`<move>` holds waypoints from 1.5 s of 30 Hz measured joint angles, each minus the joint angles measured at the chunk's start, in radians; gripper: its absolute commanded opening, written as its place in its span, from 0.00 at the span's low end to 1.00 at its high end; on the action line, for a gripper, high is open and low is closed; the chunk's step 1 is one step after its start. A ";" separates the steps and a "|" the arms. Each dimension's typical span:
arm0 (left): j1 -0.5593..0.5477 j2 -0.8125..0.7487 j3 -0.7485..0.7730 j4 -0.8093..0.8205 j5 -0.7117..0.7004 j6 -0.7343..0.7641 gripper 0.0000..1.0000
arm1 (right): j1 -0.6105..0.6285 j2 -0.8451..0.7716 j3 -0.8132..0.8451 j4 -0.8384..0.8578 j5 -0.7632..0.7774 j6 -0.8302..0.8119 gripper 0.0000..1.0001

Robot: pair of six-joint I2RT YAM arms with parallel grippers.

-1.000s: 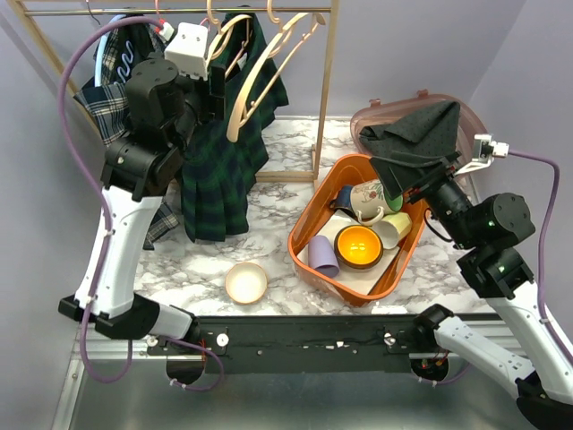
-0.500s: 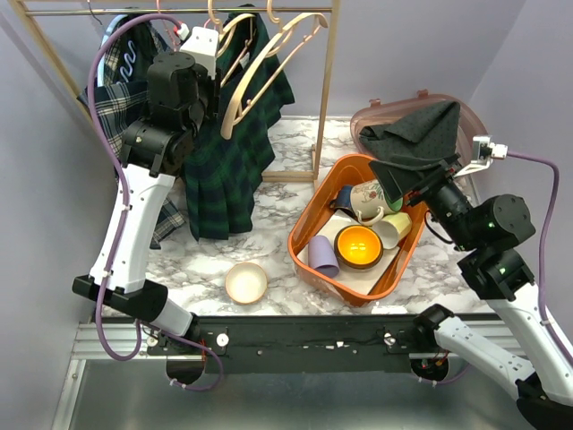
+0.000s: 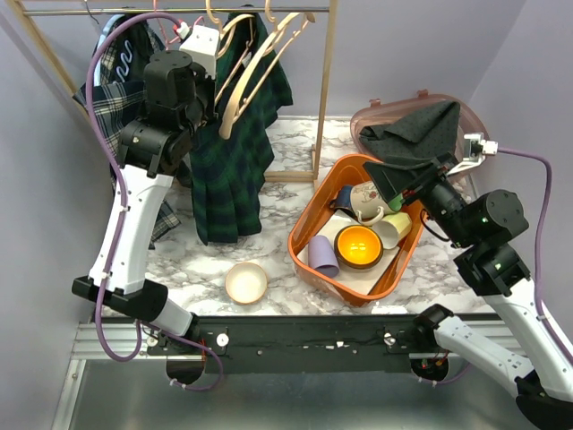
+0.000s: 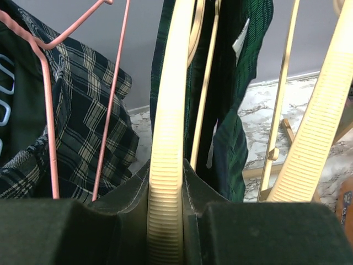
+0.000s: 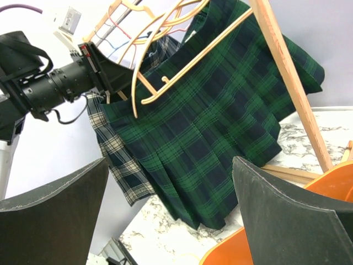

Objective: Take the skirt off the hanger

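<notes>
The dark green plaid skirt (image 3: 231, 170) hangs from the wooden rack (image 3: 324, 81) on a cream ribbed hanger (image 3: 240, 82). My left gripper (image 3: 213, 82) is raised to the rail and shut on one arm of that hanger (image 4: 165, 138), both pads pressing its sides. In the left wrist view my left gripper (image 4: 165, 221) fills the bottom and the skirt (image 4: 231, 83) hangs just behind. My right gripper (image 3: 407, 163) stands open in the air over the orange bin, apart from the skirt (image 5: 220, 121). Nothing sits between the jaws of my right gripper (image 5: 171, 215).
A blue-and-white plaid garment (image 3: 112, 90) hangs on a pink wire hanger (image 4: 52, 110) at the rack's left. The orange bin (image 3: 309, 215) holds mugs and bowls. A small cream bowl (image 3: 246, 282) sits on the marble table. A pinkish container (image 3: 367, 121) stands behind the bin.
My left arm moved down a little and its jaws closed onto the cream hanger's arm. The skirt swung slightly. The right arm shifted a little left, still open.
</notes>
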 measured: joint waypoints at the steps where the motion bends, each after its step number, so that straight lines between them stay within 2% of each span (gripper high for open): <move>1: 0.000 0.000 0.005 -0.004 0.001 0.000 0.00 | 0.000 0.003 0.000 0.000 -0.003 0.000 1.00; 20: 0.000 0.018 0.131 -0.035 0.013 -0.013 0.00 | 0.000 0.016 0.008 -0.026 -0.008 -0.018 1.00; 32: 0.000 -0.053 0.079 -0.073 0.013 -0.013 0.00 | 0.000 0.021 0.013 -0.029 -0.039 -0.017 0.98; 38: 0.000 -0.097 0.039 -0.089 0.013 -0.020 0.00 | 0.008 0.154 0.153 -0.051 -0.162 -0.044 0.96; 45: 0.000 -0.150 -0.009 -0.126 0.013 -0.031 0.00 | 0.102 0.304 0.261 -0.079 -0.182 -0.093 0.96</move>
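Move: The plaid skirt hangs from the wooden hanger whose near end the left gripper already holds; its middle is roughly 12 cm ahead, 3 cm right and 16 cm below that hand. An empty wooden hanger is about 8 cm ahead and 8 cm right, and the rail some 17 cm straight ahead and 8 cm above. From the right hand, the skirt's middle is about 28 cm ahead, 28 cm left and 14 cm below. Keep the left gripper pinched on the skirt's hanger and raise it about 3.5 cm, then draw it back some 6 cm from the rail, drifting slightly left and sinking a little at the end. Hold the right gripper nearly still, wide open; only late swing it left towards the skirt, some 7 cm, turning it about 15 degrees counter-clockwise. ##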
